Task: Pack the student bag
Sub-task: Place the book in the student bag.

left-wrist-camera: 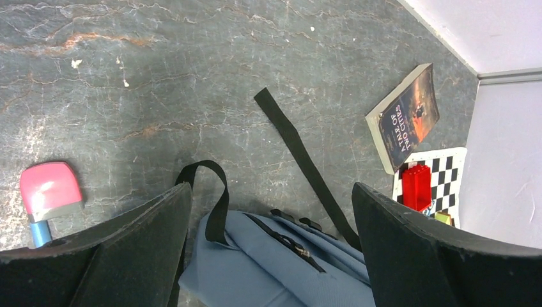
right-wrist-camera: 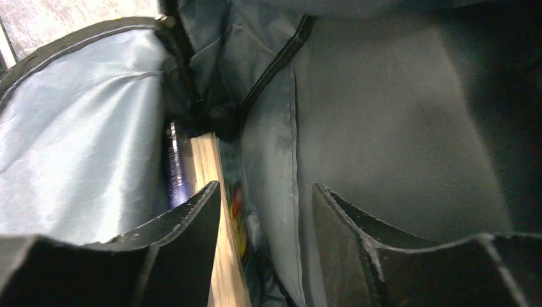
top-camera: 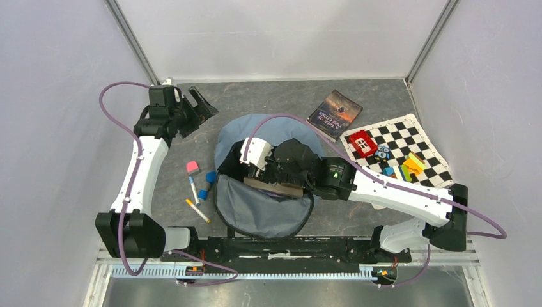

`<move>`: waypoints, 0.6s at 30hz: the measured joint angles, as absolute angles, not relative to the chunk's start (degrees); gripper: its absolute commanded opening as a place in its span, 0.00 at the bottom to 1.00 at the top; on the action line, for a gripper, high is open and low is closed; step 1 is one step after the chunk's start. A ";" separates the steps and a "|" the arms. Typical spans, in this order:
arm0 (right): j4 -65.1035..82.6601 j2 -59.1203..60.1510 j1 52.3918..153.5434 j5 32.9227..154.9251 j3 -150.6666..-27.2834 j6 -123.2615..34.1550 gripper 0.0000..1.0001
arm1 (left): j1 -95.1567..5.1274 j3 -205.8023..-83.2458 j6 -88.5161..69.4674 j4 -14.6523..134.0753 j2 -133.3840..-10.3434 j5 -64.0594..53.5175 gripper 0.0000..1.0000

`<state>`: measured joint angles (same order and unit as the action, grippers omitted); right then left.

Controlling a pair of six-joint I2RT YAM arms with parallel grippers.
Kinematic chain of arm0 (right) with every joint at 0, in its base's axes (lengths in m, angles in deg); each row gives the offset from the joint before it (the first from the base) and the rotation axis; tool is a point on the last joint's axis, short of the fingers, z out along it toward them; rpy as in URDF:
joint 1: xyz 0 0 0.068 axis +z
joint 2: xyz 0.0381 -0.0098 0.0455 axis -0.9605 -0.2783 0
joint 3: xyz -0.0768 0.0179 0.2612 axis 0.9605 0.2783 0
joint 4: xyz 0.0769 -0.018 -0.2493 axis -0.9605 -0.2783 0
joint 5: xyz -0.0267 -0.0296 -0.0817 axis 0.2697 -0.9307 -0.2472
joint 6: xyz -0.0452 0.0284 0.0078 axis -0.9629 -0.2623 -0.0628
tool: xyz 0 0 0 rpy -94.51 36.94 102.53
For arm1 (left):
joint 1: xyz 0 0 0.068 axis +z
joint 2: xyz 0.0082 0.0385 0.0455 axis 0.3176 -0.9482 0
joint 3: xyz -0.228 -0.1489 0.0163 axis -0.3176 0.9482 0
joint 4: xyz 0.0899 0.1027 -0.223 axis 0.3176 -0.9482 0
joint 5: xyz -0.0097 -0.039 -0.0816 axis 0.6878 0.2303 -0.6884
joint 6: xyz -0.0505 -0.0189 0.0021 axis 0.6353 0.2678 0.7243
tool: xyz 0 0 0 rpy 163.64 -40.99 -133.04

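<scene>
The student bag (top-camera: pixel 262 214), grey-blue with a black zip rim, lies open in the middle of the table, its flap folded toward the arms. My right gripper (top-camera: pixel 268 173) reaches down into its mouth. In the right wrist view the right gripper (right-wrist-camera: pixel 265 188) stands open inside the lining (right-wrist-camera: pixel 396 128). A book's pale page edge (right-wrist-camera: pixel 208 160) leans against the left finger, and a gap separates it from the right finger. My left gripper (top-camera: pixel 195 109) hangs wide open at the back left. From its wrist, the left gripper (left-wrist-camera: pixel 271 188) is above the bag's top (left-wrist-camera: pixel 268 268) and handle loop (left-wrist-camera: pixel 214 192), holding nothing.
A dark paperback (top-camera: pixel 334 114) lies at the back right. Beside it a checkered mat (top-camera: pixel 409 137) carries a red brick (top-camera: pixel 361 142), an owl toy (top-camera: pixel 383 151) and coloured blocks (top-camera: pixel 409 166). Left of the bag lie a pink eraser (top-camera: pixel 193 167), two markers (top-camera: pixel 193 190) and blue blocks (top-camera: pixel 210 176).
</scene>
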<state>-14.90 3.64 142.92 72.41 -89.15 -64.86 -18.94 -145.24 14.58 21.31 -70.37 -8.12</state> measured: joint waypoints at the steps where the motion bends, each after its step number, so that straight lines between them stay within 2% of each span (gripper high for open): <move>1: -14.70 3.64 142.92 72.26 -89.15 -64.84 0.62 | -18.94 -145.24 14.58 21.36 -70.56 -8.12 1.00; 8: -14.51 3.67 142.92 73.25 -89.37 -64.89 0.75 | -18.94 -145.24 14.58 22.06 -71.92 -9.11 1.00; 18: -15.29 7.45 142.92 82.75 -92.28 -64.58 0.84 | -18.94 -145.24 14.58 22.76 -72.92 -9.83 1.00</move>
<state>-15.29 7.45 142.92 82.75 -92.28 -64.58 -18.94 -145.24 14.58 22.76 -72.92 -9.83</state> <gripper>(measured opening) 0.813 0.994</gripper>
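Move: The book stands on edge inside the open bag, its middle about 8 cm to the right of the right hand, 3 cm back and 10 cm below it. The bag's front flap is roughly 9 cm back and 5 cm right of this hand, some 15 cm lower; the blue block lies outside the bag, about 16 cm left and 6 cm ahead, on the table. From the left hand, the book is about 20 cm back and 25 cm right. With the book already loosened, the right hand at first stays almost in place just above it inside the bag's mouth while its half-open fingers go on spreading to nearly wide. It then backs out, rising about 5 cm and drawing back some 3 cm, away from the book's pages and the bag's depth, as the wrist tips the fingers up and swings them slightly counter-clockwise, some 10 degrees each. ##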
